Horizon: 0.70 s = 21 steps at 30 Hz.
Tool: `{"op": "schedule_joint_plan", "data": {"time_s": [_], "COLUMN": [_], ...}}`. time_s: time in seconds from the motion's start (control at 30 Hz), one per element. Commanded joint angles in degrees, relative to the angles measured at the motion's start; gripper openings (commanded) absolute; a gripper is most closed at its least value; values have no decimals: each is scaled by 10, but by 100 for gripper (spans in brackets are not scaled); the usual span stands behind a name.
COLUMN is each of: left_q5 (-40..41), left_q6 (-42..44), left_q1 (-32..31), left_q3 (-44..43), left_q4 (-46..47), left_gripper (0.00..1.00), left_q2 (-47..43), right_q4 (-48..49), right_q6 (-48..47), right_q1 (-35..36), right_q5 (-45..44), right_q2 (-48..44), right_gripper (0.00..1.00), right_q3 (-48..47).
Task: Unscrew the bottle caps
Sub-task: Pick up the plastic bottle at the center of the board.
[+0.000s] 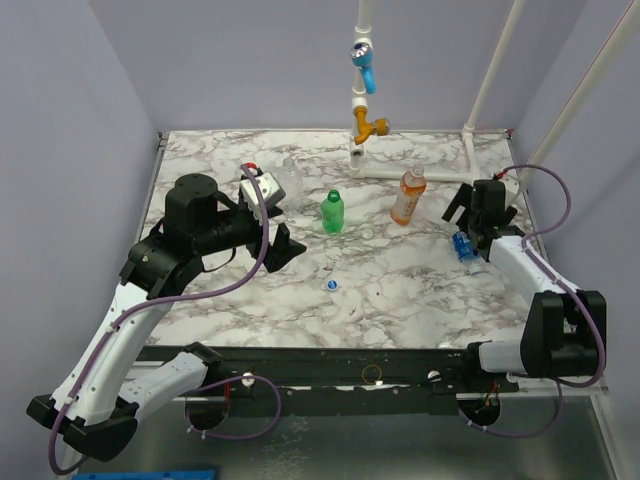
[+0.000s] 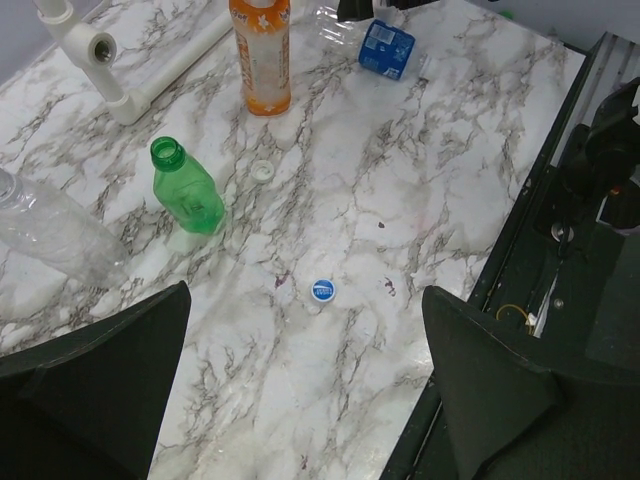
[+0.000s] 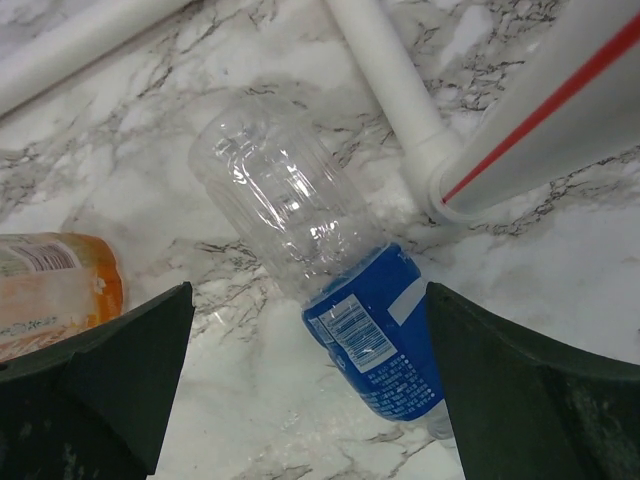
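Note:
A green bottle point(image 1: 332, 211) point(image 2: 187, 187) stands mid-table with its neck open and no cap on. A blue cap point(image 1: 332, 285) point(image 2: 322, 291) lies flat on the marble in front of it, and a white cap point(image 2: 263, 170) lies close to the green bottle. The orange bottle point(image 1: 407, 195) point(image 2: 261, 50) stands upright to the right. A clear bottle point(image 1: 291, 178) point(image 2: 50, 230) stands at the back left. The blue-label bottle point(image 1: 465, 245) point(image 3: 340, 290) lies on its side. My right gripper point(image 1: 468, 207) point(image 3: 310, 300) hangs open over it, not touching. My left gripper point(image 1: 280, 245) point(image 2: 305, 320) is open high above the table, left of the green bottle, holding nothing.
A white pipe frame point(image 1: 420, 170) point(image 3: 390, 90) lies at the back right, with an orange fitting point(image 1: 370, 127) and a blue fitting point(image 1: 363, 60) on its upright. The black rail point(image 1: 350, 365) point(image 2: 520, 250) runs along the table's near edge.

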<state>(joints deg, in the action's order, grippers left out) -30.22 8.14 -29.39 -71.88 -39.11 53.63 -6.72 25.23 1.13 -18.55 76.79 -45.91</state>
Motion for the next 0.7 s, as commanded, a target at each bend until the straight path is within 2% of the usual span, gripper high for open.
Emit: {"op": "schedule_joint_plan", "data": {"time_s": [0.0, 0.27, 0.43, 0.53, 0.67], "left_q5": [-23, -32, -38, -43, -56], "left_q6": [-12, -15, -16, -18, -17], "left_q1": [-1, -1, -1, -1, -1], "left_q3": [-12, -17, -18, -20, -20], "left_q4": [0, 0, 1, 0, 0], "left_gripper": [99, 99, 99, 99, 99], "left_q2": [-12, -10, -6, -3, 0], "right_q4": [-13, -57, -48, -45, -47], "right_q6": [4, 27, 34, 45, 61], "right_q1": [-2, -1, 9, 14, 24], "right_q5": [-14, -35, -9, -2, 10], "right_q2": [27, 114, 109, 91, 60], "right_gripper": [100, 100, 97, 89, 69], "right_q3": [0, -17, -2, 10, 26]}}
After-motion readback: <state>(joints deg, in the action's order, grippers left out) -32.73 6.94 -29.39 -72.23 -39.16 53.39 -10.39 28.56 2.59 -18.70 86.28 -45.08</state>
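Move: The plastic bottle with the blue label lies on its side under the right hand, its middle about 8 cm below, 1 cm ahead and 2 cm to the right, with its neck end pointing back towards the robot. The orange bottle stands some 16 cm left and 6 cm ahead of the right hand, and the white pipe joint is about 9 cm right and 7 cm ahead. From the left hand, the plastic bottle is roughly 48 cm right, 18 cm ahead and 30 cm below. Down about 7.5 cm and slightly back, the right hand sinks over the plastic bottle with its fingers wide open and the wrist tipping some 15 degrees further downward. At the bottom it edges about 1 cm left as the fingers close by about a quarter, coming against both sides of the blue label. ##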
